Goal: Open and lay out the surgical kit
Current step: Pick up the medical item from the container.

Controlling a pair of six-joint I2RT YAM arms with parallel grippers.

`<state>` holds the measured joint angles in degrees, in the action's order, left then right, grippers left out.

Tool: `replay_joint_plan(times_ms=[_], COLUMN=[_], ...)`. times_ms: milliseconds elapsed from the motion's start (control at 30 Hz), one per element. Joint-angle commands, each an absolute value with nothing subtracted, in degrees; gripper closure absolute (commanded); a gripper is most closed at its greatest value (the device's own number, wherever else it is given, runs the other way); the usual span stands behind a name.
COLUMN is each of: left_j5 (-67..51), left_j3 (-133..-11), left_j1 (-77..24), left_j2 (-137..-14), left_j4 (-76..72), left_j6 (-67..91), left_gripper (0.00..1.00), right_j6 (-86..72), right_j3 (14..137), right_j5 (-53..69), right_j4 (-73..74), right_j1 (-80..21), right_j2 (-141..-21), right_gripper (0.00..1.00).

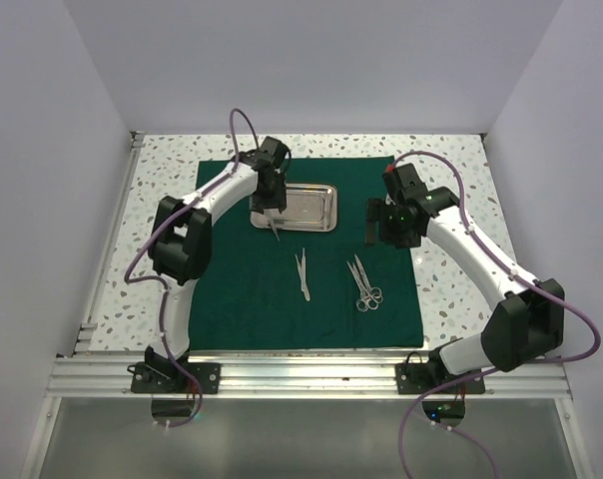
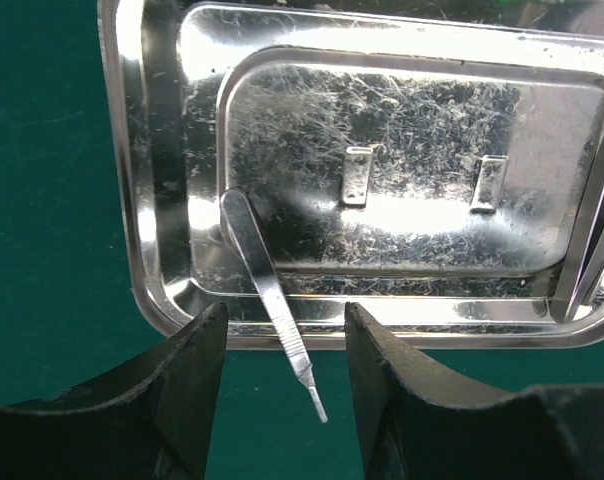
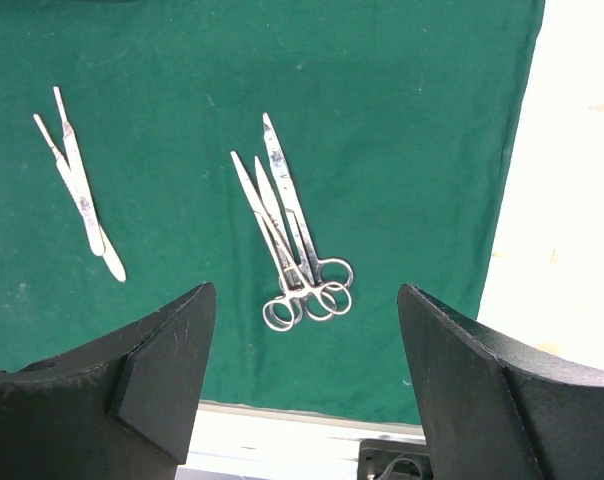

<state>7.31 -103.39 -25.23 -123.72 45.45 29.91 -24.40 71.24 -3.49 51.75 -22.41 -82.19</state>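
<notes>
The dark green cloth (image 1: 311, 309) of the surgical kit lies spread flat. On its far part stands the shiny steel tray (image 1: 316, 207) (image 2: 432, 325). A slim silver handle (image 2: 267, 290) (image 1: 275, 231) leans across the tray's near rim, its tip over the cloth. My left gripper (image 1: 272, 216) (image 2: 285, 312) is open astride that handle, with a gap on each side. Two slim instruments (image 1: 302, 272) (image 3: 82, 190) and overlapping scissors (image 1: 364, 284) (image 3: 292, 240) rest on the cloth. My right gripper (image 1: 386, 228) (image 3: 307, 300) hangs open above the scissors' rings, holding nothing.
The cloth's right edge meets the speckled white tabletop (image 3: 572, 200) (image 1: 451, 289). An aluminium rail (image 1: 301, 377) runs along the near edge with both arm bases on it. White walls close in the table on the left, back and right.
</notes>
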Motion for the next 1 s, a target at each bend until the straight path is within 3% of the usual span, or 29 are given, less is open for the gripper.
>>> replay_joint_plan(times_ms=[0,433,667,867,900,967], left_j5=[9.23,12.48,10.2,9.14,9.05,8.96], left_j3=[-106.08,-106.17,-104.86,-104.15,-104.24,-104.68], left_j1=[-26.37,-26.98,-26.98,-27.07,-26.98,-26.98], left_j2=[-125.15,-127.97,-129.29,-130.08,-130.17,-130.25], left_j4=[47.28,49.22,48.69,48.16,48.08,48.16], left_j6=[30.15,30.32,30.94,31.2,31.11,31.11], left_gripper=[0.46,0.47,0.54,0.73,0.83,0.91], right_j6=[-23.82,-23.38,-23.38,-23.29,-23.29,-23.2], right_j3=[71.37,71.37,71.72,71.72,71.72,71.89], right_j5=[-3.96,-3.96,-4.04,-4.13,-4.13,-4.13], right_j4=[50.98,50.71,50.8,50.8,50.8,50.71], right_j1=[-22.15,-22.15,-22.15,-22.06,-21.97,-21.97], right_j2=[-82.7,-83.76,-84.11,-84.29,-84.46,-84.72], right_gripper=[0.23,0.23,0.23,0.23,0.23,0.23])
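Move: The scalpel handle slants across the tray's near rim just below the left hand, its middle about 2 cm back and 4 cm down, with practically no sideways offset. The tray's middle is some 5 cm right and 3 cm ahead; a slim instrument in its right end is about 12 cm right and 2 cm ahead. Two laid-out handles sit about 14 cm back and 7 cm right on the cloth. From the right hand, the scalpel handle lies roughly 13 cm ahead, 23 cm left and 13 cm down. The left hand sinks about 4 cm onto the scalpel handle while easing 1.5 cm back, swinging slightly right and then left again as the wrist tilts some 5–10 degrees, its half-open fingers straddling the handle near the tray's near rim. Once it is almost at the bottom, the fingers close from half open to nearly shut and pinch the handle near its middle, the hand staying low without lifting. ##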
